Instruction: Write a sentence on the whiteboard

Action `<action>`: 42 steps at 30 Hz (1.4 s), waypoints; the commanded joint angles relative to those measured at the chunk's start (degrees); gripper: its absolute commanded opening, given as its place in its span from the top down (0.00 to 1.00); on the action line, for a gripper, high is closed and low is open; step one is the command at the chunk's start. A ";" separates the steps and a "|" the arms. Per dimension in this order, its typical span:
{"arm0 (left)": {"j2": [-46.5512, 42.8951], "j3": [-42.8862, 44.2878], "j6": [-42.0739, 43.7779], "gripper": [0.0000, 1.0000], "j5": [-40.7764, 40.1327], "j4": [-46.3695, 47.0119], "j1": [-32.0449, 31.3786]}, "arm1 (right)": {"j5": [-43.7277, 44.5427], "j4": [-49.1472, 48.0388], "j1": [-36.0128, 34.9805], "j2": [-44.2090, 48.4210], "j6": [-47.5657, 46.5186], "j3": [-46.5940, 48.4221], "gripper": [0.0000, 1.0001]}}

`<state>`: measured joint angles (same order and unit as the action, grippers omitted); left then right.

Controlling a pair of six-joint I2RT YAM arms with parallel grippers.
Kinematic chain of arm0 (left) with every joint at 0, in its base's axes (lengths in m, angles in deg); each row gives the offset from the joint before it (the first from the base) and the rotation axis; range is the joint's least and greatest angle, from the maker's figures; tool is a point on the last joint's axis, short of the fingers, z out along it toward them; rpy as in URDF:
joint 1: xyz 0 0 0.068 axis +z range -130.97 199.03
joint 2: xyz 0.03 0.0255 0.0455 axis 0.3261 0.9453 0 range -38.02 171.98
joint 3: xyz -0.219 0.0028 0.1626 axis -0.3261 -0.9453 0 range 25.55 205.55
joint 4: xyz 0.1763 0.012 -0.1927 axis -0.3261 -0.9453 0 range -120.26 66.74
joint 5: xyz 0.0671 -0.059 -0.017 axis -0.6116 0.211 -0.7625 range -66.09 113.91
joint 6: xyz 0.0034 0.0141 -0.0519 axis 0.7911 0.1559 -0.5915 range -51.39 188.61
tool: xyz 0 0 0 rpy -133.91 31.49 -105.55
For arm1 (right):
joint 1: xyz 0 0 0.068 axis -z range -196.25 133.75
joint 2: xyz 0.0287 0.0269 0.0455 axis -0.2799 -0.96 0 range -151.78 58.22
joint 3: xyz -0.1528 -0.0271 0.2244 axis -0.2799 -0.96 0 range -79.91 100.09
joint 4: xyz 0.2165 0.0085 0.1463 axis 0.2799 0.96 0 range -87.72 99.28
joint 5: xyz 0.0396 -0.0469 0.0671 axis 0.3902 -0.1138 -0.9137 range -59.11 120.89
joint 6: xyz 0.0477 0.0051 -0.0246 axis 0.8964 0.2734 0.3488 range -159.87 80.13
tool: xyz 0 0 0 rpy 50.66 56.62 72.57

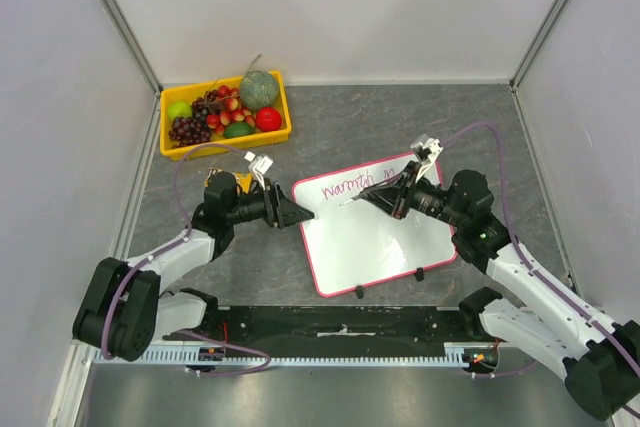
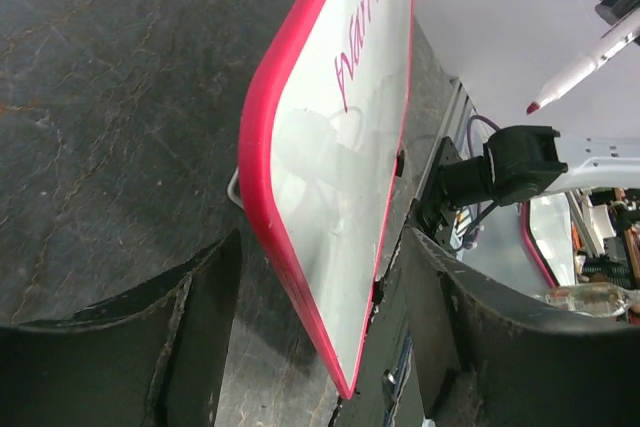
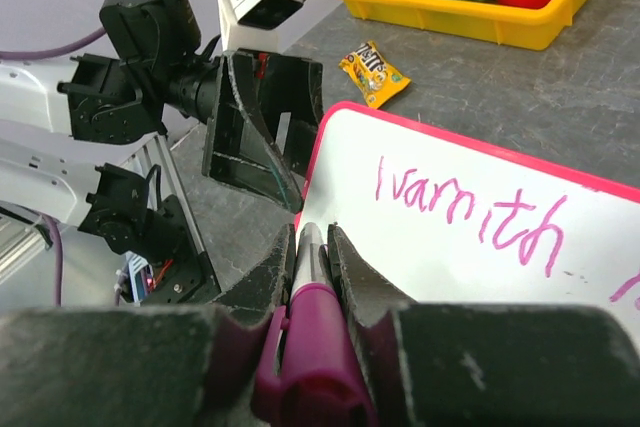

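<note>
The whiteboard (image 1: 385,242) lies at the table's middle, white with a pink-red rim. On its top part, the sentence (image 1: 348,186) reads "warmth" in magenta (image 3: 468,209), with a further stroke to its right. My right gripper (image 3: 312,233) is shut on a marker (image 3: 316,342) with a magenta cap. The marker's tip (image 1: 347,202) hovers just off the board, below the writing. At the board's left edge, my left gripper (image 1: 303,215) stands open. The board's rim (image 2: 300,277) sits between its fingers (image 2: 200,317), which stand apart from it.
A yellow tray (image 1: 225,150) of fruit stands at the back left. A small candy packet (image 3: 372,72) lies between the tray and the board. White walls close in both sides and the back. The black base rail (image 1: 340,322) runs along the near edge.
</note>
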<state>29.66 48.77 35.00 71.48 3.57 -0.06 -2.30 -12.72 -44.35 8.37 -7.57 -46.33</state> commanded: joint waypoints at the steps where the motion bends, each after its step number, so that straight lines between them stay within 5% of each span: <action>1: 3.06 -0.63 -1.73 0.31 4.72 11.48 -0.07 | 9.18 3.22 -5.28 2.38 -5.65 0.87 1.00; 14: 10.19 -3.09 0.38 0.46 5.43 21.34 -2.09 | 23.34 2.44 -11.89 6.16 -9.18 -3.17 1.00; 23: 11.69 -3.27 2.66 0.84 6.39 20.90 -2.09 | 26.85 -0.55 -14.70 7.30 -10.15 -5.02 1.00; 29: 11.60 -3.54 5.48 0.98 5.60 18.00 -2.18 | 28.88 -0.73 -16.37 7.57 -11.72 -5.02 1.00; 42: 11.77 -4.33 7.68 0.98 5.16 17.29 -2.09 | 31.26 -1.16 -18.92 6.60 -14.19 -4.67 1.00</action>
<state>40.67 45.99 30.28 79.16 23.07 -1.94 27.16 -10.77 -62.75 15.02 -20.29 -51.44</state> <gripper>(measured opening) 0.101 0.190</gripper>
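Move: The left gripper, open and pointing right, has the whiteboard's left edge between and just beyond its fingers, about 2 cm right, 1 cm back and 1 cm down; the word "Warmth" begins farther in, its middle some 9 cm right and 5 cm ahead. The marker tip hangs about 7 cm right, 2 cm back and 11 cm above. For the right gripper, holding the marker, the blank space under "Warmth" lies roughly 2 cm ahead, 4 cm left and 13 cm below. Ease the left gripper about 2 cm right, 1.5 cm back and 1 cm down onto the whiteboard's left edge, turning slightly clockwise, and shut the fingers to pinch the rim, then hold still. Keep the right gripper's hold on the marker: swing it briefly back and left, bring it right again while sinking some 2 cm, and turn it about 10 degrees clockwise, the tip still clear of the board. ##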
